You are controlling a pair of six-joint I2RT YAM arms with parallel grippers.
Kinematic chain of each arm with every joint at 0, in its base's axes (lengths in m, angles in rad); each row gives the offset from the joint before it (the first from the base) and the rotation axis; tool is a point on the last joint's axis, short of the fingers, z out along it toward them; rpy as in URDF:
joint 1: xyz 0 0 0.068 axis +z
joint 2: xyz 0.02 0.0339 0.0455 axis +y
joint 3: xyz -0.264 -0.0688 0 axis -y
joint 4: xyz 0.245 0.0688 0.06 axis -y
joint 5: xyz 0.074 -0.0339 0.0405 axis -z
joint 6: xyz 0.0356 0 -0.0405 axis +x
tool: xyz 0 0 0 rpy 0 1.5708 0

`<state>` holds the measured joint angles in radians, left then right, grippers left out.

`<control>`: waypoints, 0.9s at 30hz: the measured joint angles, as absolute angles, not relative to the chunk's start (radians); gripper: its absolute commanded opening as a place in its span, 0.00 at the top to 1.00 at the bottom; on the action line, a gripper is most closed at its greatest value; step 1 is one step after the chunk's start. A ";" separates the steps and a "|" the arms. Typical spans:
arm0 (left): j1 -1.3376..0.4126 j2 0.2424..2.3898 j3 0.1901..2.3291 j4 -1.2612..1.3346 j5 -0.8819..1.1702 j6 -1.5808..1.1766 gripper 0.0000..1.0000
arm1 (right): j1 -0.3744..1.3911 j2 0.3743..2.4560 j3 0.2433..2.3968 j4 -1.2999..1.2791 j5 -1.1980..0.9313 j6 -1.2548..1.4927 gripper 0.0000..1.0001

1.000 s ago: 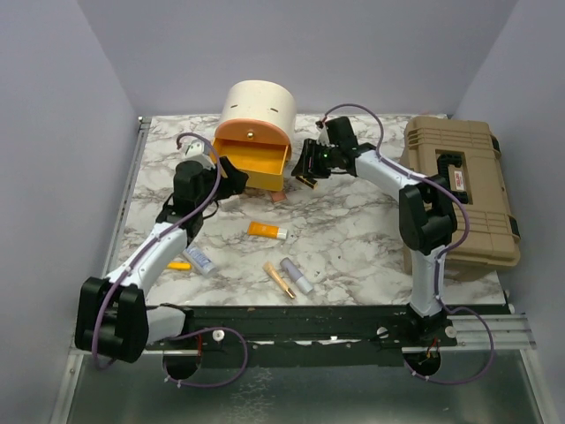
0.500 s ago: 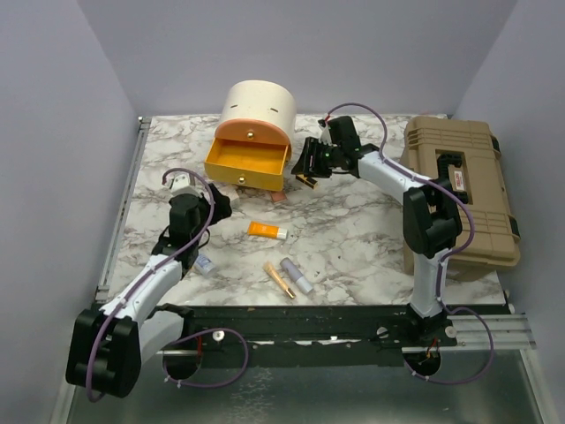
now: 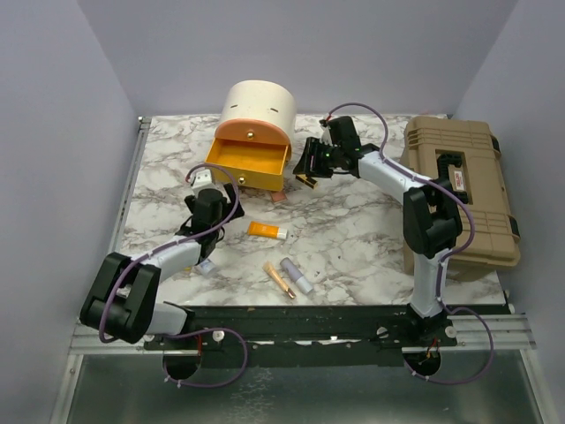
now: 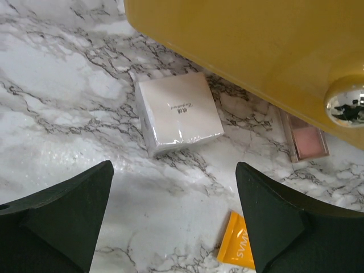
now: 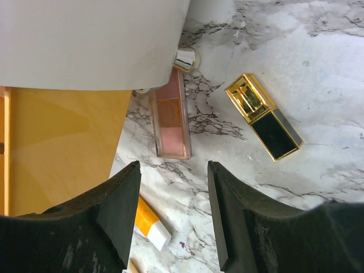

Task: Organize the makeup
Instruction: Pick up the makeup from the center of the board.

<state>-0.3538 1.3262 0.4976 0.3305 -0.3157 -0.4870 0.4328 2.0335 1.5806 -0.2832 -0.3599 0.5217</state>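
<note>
The top view shows my left gripper [image 3: 214, 210] open low over the marble, near the open orange drawer [image 3: 247, 164]. From its wrist camera, the small white cube [image 4: 179, 112] lies just ahead of the open left gripper [image 4: 173, 170], nothing between the jaws. The pink palette [image 4: 307, 140] pokes out from under the drawer, and the orange tube [image 4: 238, 250] lies by the right finger. My right gripper [image 3: 309, 168] hovers open beside the drawer. Ahead of the empty right gripper [image 5: 173, 170] lie the pink palette [image 5: 170, 120] and a gold-and-black tube [image 5: 264, 116]. Orange [image 3: 267, 231], gold [image 3: 279, 280] and lilac [image 3: 297, 276] tubes lie mid-table.
The cream round case [image 3: 256, 109] stands at the back, its drawer pulled out with a shiny knob [image 4: 346, 101]. A big tan toolbox [image 3: 459, 187] fills the right side. A whitish tube [image 3: 205, 264] shows partly under my left arm.
My left gripper has drawn back from the drawer toward the near side, swung right and opened wider. The drawer has not moved. The right arm has barely moved.
</note>
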 measured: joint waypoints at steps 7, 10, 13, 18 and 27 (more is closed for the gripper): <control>-0.354 1.424 0.520 0.447 -0.328 -0.471 0.12 | 0.433 2.026 1.581 -0.287 -0.341 0.515 0.44; -0.354 1.459 0.538 0.472 -0.330 -0.474 0.14 | 0.433 2.026 1.581 -0.290 -0.341 0.514 0.43; -0.354 1.479 0.543 0.491 -0.339 -0.477 0.18 | 0.433 2.026 1.581 -0.290 -0.341 0.514 0.44; -0.354 1.514 0.545 0.501 -0.354 -0.481 0.24 | 0.433 2.026 1.581 -0.291 -0.341 0.514 0.43; -0.355 1.524 0.519 0.514 -0.376 -0.505 0.55 | 0.433 2.026 1.581 -0.298 -0.342 0.514 0.43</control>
<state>-0.3550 1.5242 0.5190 0.5137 -0.3759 -0.5045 0.4328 2.0262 1.5810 -0.2977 -0.3416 0.5140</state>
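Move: Roughly 6 cm ahead of the left hand, 2 cm to its right and 4 cm lower lies the small white box. The organizer's open yellow drawer has its middle about 12 cm ahead and 8 cm right. The pink palette is some 5 cm ahead and 13 cm right, the orange tube 3 cm back and 12 cm right, both about 6 cm below. From the idle right hand the white box is around 20 cm left, 3 cm back and 7 cm down. Closing in on the white box, the left hand slides about 3 cm forward with its fingers still pointing ahead and down, then sinks some 2 cm while easing back a touch. The fingers, nearly wide open at first, draw together to about half their opening during the descent, their tips still on the near side of the box, with no grip on the box yet. ##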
